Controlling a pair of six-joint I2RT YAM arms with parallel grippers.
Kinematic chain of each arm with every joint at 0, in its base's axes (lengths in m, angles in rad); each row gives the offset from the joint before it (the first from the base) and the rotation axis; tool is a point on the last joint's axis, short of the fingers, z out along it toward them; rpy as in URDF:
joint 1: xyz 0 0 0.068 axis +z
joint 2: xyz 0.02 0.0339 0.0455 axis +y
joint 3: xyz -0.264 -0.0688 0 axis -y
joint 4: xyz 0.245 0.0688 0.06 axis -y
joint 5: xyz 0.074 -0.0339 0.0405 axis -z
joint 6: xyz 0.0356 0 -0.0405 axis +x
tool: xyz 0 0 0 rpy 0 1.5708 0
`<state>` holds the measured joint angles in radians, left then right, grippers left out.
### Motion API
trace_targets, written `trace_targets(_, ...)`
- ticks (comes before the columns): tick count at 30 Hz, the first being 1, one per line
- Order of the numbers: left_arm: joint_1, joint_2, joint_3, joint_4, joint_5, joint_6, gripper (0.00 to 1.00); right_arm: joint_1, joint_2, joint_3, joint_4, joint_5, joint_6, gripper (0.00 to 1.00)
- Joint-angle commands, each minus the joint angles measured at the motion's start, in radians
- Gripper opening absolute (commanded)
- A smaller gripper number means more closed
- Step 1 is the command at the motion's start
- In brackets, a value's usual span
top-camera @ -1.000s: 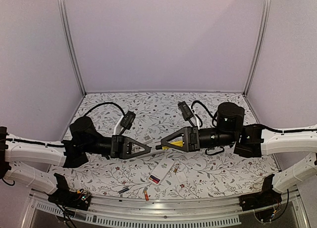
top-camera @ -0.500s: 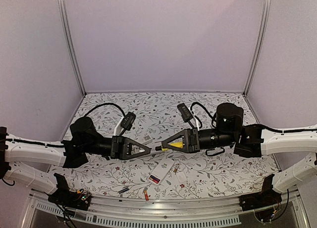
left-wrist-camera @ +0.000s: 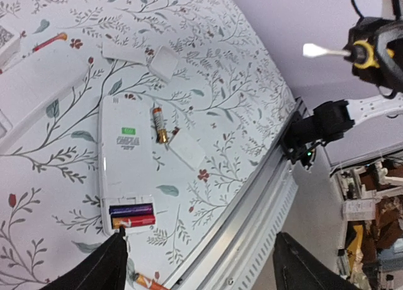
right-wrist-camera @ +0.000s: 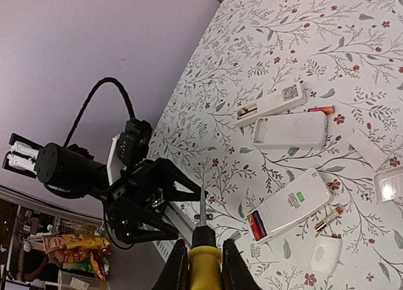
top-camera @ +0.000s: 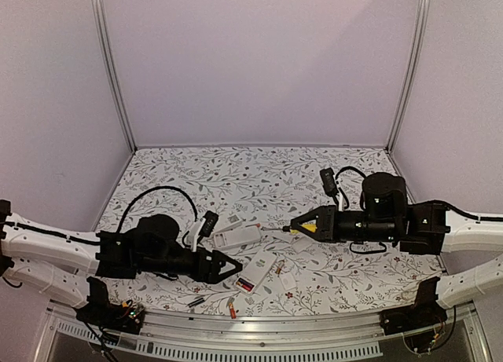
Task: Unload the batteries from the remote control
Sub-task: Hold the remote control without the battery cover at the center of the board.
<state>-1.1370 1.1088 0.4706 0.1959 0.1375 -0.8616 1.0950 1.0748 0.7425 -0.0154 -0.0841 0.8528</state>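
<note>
A white remote control (left-wrist-camera: 126, 158) lies back-up near the table's front edge, its compartment open with two batteries (left-wrist-camera: 132, 216), one dark and one red, side by side. It also shows as the remote control (top-camera: 258, 270) from above. A loose battery (left-wrist-camera: 159, 123) lies beside it, and another battery (top-camera: 232, 308) lies at the front edge. My left gripper (top-camera: 233, 268) hovers open just left of the remote's battery end, its fingertips (left-wrist-camera: 94, 265) wide apart and empty. My right gripper (top-camera: 302, 224) is shut on a yellow-handled screwdriver (right-wrist-camera: 204, 258), held above the table to the right.
Two more white remotes (top-camera: 236, 236) (right-wrist-camera: 271, 104) lie behind the open one. Small white cover plates (left-wrist-camera: 189, 150) (left-wrist-camera: 165, 62) (right-wrist-camera: 368, 148) lie around it. A dark battery (top-camera: 196, 301) rests near the metal front rail (top-camera: 259, 330). Purple walls enclose the table.
The left gripper let go of the screwdriver, opened and dropped toward the front beside the remote. The right gripper closed on the screwdriver and drew back right with it.
</note>
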Motion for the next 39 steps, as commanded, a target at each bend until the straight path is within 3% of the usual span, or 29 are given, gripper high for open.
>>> trace_targets(1,-0.125,0.075,0.004,-0.162,-0.324,0.002,0.79,0.006,-0.034,-0.041,-0.159,0.139,-0.002,0.0)
trace_targets(11,-0.236,0.382,0.133,-0.138,-0.381,0.07,0.81,0.006,-0.091,-0.11,-0.125,0.155,0.03,0.0)
trace_targets(24,-0.268,0.589,0.284,-0.296,-0.445,0.124,0.82,0.006,-0.165,-0.15,-0.133,0.175,0.035,0.0)
trace_targets(28,-0.274,0.63,0.306,-0.314,-0.418,0.173,0.72,0.006,-0.168,-0.147,-0.147,0.18,0.03,0.0)
trace_targets(32,-0.274,0.635,0.298,-0.331,-0.396,0.24,0.53,0.006,-0.175,-0.139,-0.167,0.185,0.022,0.0)
trace_targets(39,-0.272,0.602,0.284,-0.323,-0.323,0.461,0.44,0.006,-0.184,-0.138,-0.192,0.159,0.006,0.0)
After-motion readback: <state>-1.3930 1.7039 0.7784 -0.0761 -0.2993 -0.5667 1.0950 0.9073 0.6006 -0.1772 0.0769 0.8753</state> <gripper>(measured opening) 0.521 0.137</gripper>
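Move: The open remote control lies about 6 cm to the left hand's right, 3 cm ahead and some 14 cm below, its battery end nearest. The white case is 13 cm ahead of this hand, level sideways; a loose battery 4 cm ahead and 13 cm right; the orange battery 8 cm back and 1 cm left. From the right hand, which holds the screwdriver, the remote is about 8 cm left, level ahead and 22 cm below. Down some 13 cm, with a small drift to its right, the open left hand comes onto the remote's battery end, its fingers tipping about 40 degrees steeper. Once low, the fingers close partway and pinch the two sides beside the battery compartment. Meanwhile the right hand shifts right and down, about 5 cm each, keeping the screwdriver gripped. ##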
